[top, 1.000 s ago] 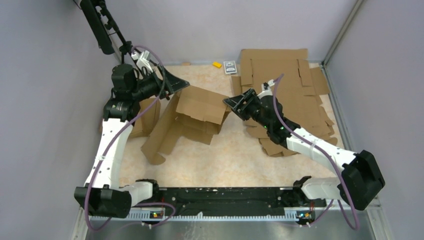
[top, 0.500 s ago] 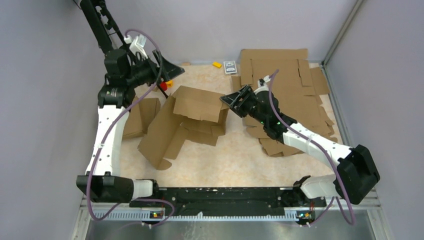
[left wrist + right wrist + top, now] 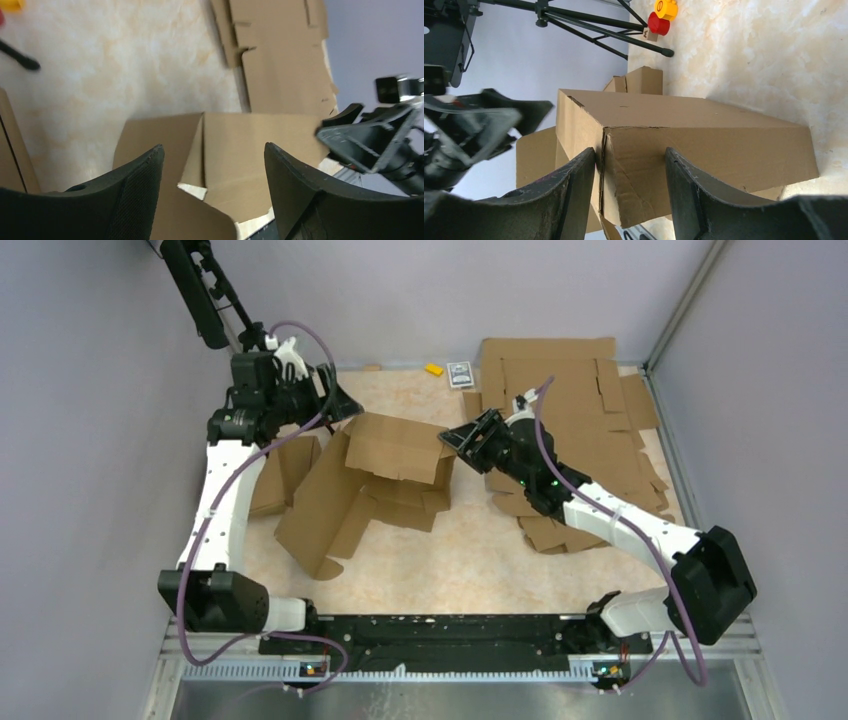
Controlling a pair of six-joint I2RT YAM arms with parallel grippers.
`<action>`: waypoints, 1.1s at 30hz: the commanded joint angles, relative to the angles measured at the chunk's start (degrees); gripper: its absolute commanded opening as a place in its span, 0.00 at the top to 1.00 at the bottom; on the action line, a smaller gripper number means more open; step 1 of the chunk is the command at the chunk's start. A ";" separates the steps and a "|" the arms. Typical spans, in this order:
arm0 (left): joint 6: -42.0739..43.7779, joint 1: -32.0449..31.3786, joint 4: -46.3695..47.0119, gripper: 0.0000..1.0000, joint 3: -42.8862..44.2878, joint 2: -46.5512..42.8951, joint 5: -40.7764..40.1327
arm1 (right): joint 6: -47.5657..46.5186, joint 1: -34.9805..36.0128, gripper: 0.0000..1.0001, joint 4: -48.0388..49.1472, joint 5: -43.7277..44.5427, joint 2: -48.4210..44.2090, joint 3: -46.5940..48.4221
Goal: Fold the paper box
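Observation:
The paper box [image 3: 395,445] is a brown corrugated carton, half raised in the middle of the table, with a long flap [image 3: 320,515] trailing toward the near left. My left gripper [image 3: 343,403] hangs open over the box's back left corner. In the left wrist view the box [image 3: 235,150] lies below the gripper [image 3: 214,147], and nothing sits between the fingers. My right gripper [image 3: 455,437] is at the box's right end. In the right wrist view the gripper [image 3: 630,150] is open and straddles a corner of the box [image 3: 704,135], its left finger against the corner's edge.
A pile of flat slotted cardboard sheets [image 3: 560,390] fills the back right, under the right arm. Smaller cardboard pieces [image 3: 285,470] lie at the left. A yellow item [image 3: 433,369] and a small card box [image 3: 460,373] sit by the back wall. A black tripod [image 3: 195,290] stands back left, with red [image 3: 658,23] and yellow [image 3: 666,8] pieces near its legs.
The left gripper lifted toward the back, then came down again over the box's back left corner. The right gripper edged toward the back left, and the box and its long flap shifted slightly left.

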 commanded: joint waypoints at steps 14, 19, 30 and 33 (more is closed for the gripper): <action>-2.61 0.12 4.26 0.62 -7.80 0.90 10.15 | -1.92 3.30 0.48 -2.89 -0.10 4.76 8.48; -2.20 0.11 3.74 0.64 -7.84 1.04 8.66 | -2.10 3.53 0.48 -3.67 1.14 4.56 8.45; -0.26 0.09 3.55 0.69 -7.26 4.01 6.19 | -11.76 3.02 0.50 -12.04 0.22 5.37 12.56; -0.42 0.12 3.71 0.71 -7.04 5.17 6.99 | -13.76 2.90 0.52 -12.94 -0.05 5.56 13.44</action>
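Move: The box's top left corner lies about 5 cm below the left hand, some 2 cm to its right and 1 cm back. The corner at the right hand is roughly 15 cm to the left hand's right and 4 cm back. The open left wall's middle is 6 cm left and 14 cm back of the left hand, far below. From the right hand, already straddling its own corner, the left corner is some 14 cm left and 3 cm ahead. The left hand drops quickly, about 5 cm, onto the box's top left corner with open fingers, tipping down nearly 10 degrees, then stays at that height and closes to roughly a third open, pinching the cardboard there. Meanwhile the right hand, its fingers still astride the right-hand corner at almost the same opening, pushes that corner about 2 cm to the left towards the left hand, then holds and rolls some 10 degrees, its left side dipping. ##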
